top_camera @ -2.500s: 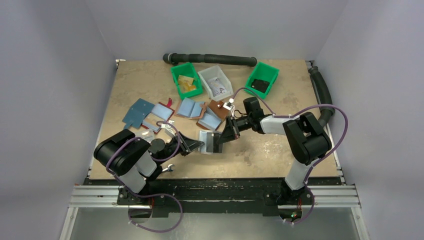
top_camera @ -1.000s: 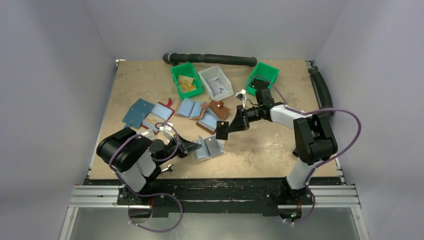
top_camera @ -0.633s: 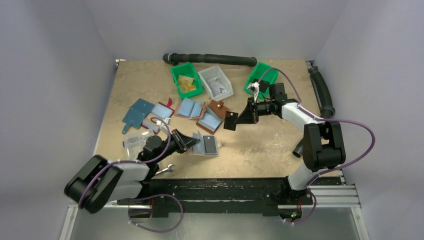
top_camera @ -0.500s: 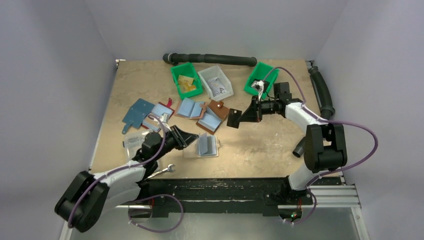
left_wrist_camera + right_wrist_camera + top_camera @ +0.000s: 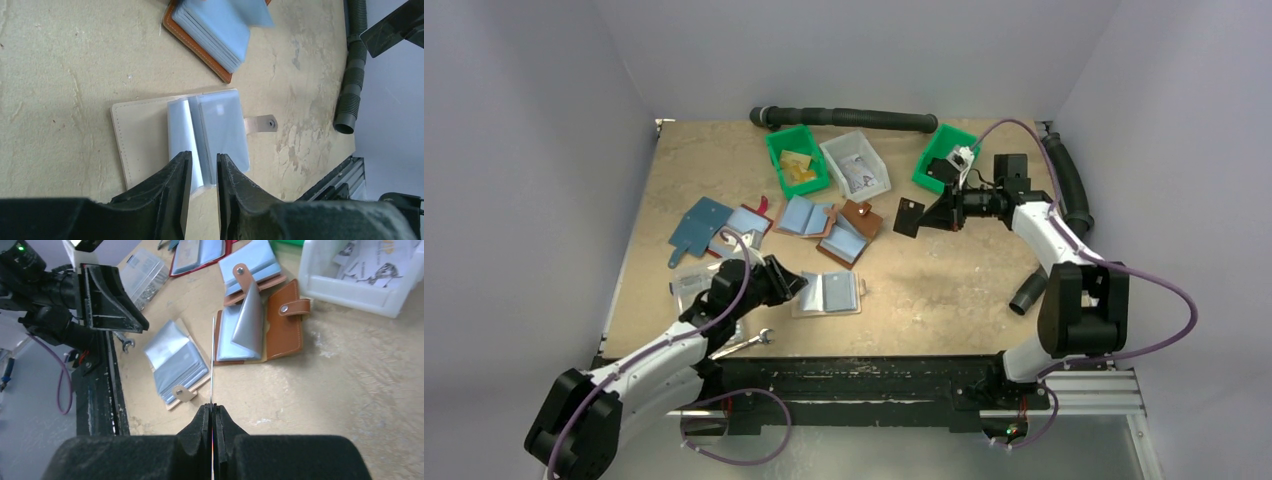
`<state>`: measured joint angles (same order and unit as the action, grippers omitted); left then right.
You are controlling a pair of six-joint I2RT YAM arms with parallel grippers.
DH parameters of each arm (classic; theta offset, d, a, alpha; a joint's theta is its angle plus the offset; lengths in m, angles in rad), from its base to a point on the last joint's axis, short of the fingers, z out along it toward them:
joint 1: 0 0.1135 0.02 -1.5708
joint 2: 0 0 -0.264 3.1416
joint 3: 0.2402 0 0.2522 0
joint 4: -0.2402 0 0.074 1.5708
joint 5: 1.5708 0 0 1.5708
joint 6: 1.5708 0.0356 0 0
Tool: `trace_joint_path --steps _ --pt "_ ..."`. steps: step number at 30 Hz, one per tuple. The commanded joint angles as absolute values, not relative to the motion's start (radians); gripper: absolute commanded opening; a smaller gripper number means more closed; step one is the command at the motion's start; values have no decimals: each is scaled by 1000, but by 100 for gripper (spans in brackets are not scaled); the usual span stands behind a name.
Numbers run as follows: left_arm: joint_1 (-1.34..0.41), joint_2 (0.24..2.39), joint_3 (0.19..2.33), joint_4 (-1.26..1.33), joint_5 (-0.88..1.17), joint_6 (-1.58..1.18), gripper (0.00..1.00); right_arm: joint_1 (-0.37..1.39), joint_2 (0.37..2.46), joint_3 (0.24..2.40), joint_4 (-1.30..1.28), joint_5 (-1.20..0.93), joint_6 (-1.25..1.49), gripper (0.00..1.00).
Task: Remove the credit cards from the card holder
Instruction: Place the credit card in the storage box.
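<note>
The card holder (image 5: 827, 293) lies open and flat on the table, a cream cover with pale blue clear sleeves and a snap tab (image 5: 260, 123). My left gripper (image 5: 796, 284) hovers at its left edge. In the left wrist view the left gripper (image 5: 201, 162) is open by a narrow gap over the sleeves (image 5: 215, 127), with nothing between the jaws. My right gripper (image 5: 927, 216) is up in the air at the back right, shut on a dark grey credit card (image 5: 909, 217). That card shows edge-on (image 5: 212, 360) in the right wrist view. No light blue card is visible.
Two green bins (image 5: 796, 160) (image 5: 946, 158) and a white bin (image 5: 855, 163) stand at the back. Brown wallets (image 5: 849, 232) and blue ones (image 5: 699, 225) lie mid-table. A clear plastic box (image 5: 689, 285) and a wrench (image 5: 754, 342) sit near my left arm. A black hose (image 5: 844, 118) runs along the far edge.
My left gripper has let go of the card holder and opened slightly; the holder now lies flat. The right gripper carried the dark card up and right, toward the right green bin.
</note>
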<state>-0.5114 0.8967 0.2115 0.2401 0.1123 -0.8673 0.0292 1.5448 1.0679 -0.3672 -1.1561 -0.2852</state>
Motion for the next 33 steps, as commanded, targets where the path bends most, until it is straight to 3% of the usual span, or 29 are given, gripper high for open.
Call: trace_joint_path --steps 1,4,9,12,33 --pt "-505 850 290 167 79 -803 29 16 1502 1144 -403 -1103 -315 0" --pt "-505 820 306 117 53 -790 38 10 1512 1187 -436 -1081 -330 0" --pt "-506 744 315 12 -51 -801 72 3 1578 1309 -559 -1055 -405 0" --pt "-506 695 315 -37 -82 -808 84 3 1625 1382 -620 -1043 -425 0" --pt "-505 690 321 -54 -93 -774 87 -60 1872 1750 -614 -822 -277 0"
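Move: Beyond and to the right of the right hand, which holds a black credit card, the green storage box lies about 21 cm ahead, 9 cm right and 13 cm below. The white box is some 19 cm ahead and 13 cm left; the brown card holder is 2 cm ahead, 14 cm left. From the empty left hand, the open card holder lies level ahead, about 8 cm right and 5 cm below, the brown card holder 12 cm ahead and 13 cm right. Carrying the pinched black card towards the green storage box, the right hand travels about 13 cm forward, with 6 cm to its right and a 4 cm rise, swinging clockwise and tipping its fingertips farther down. Meanwhile the left hand spreads its fingers from slightly open to nearly full, moving some 4 cm left, away from the open card holder, rising and then settling slightly. ##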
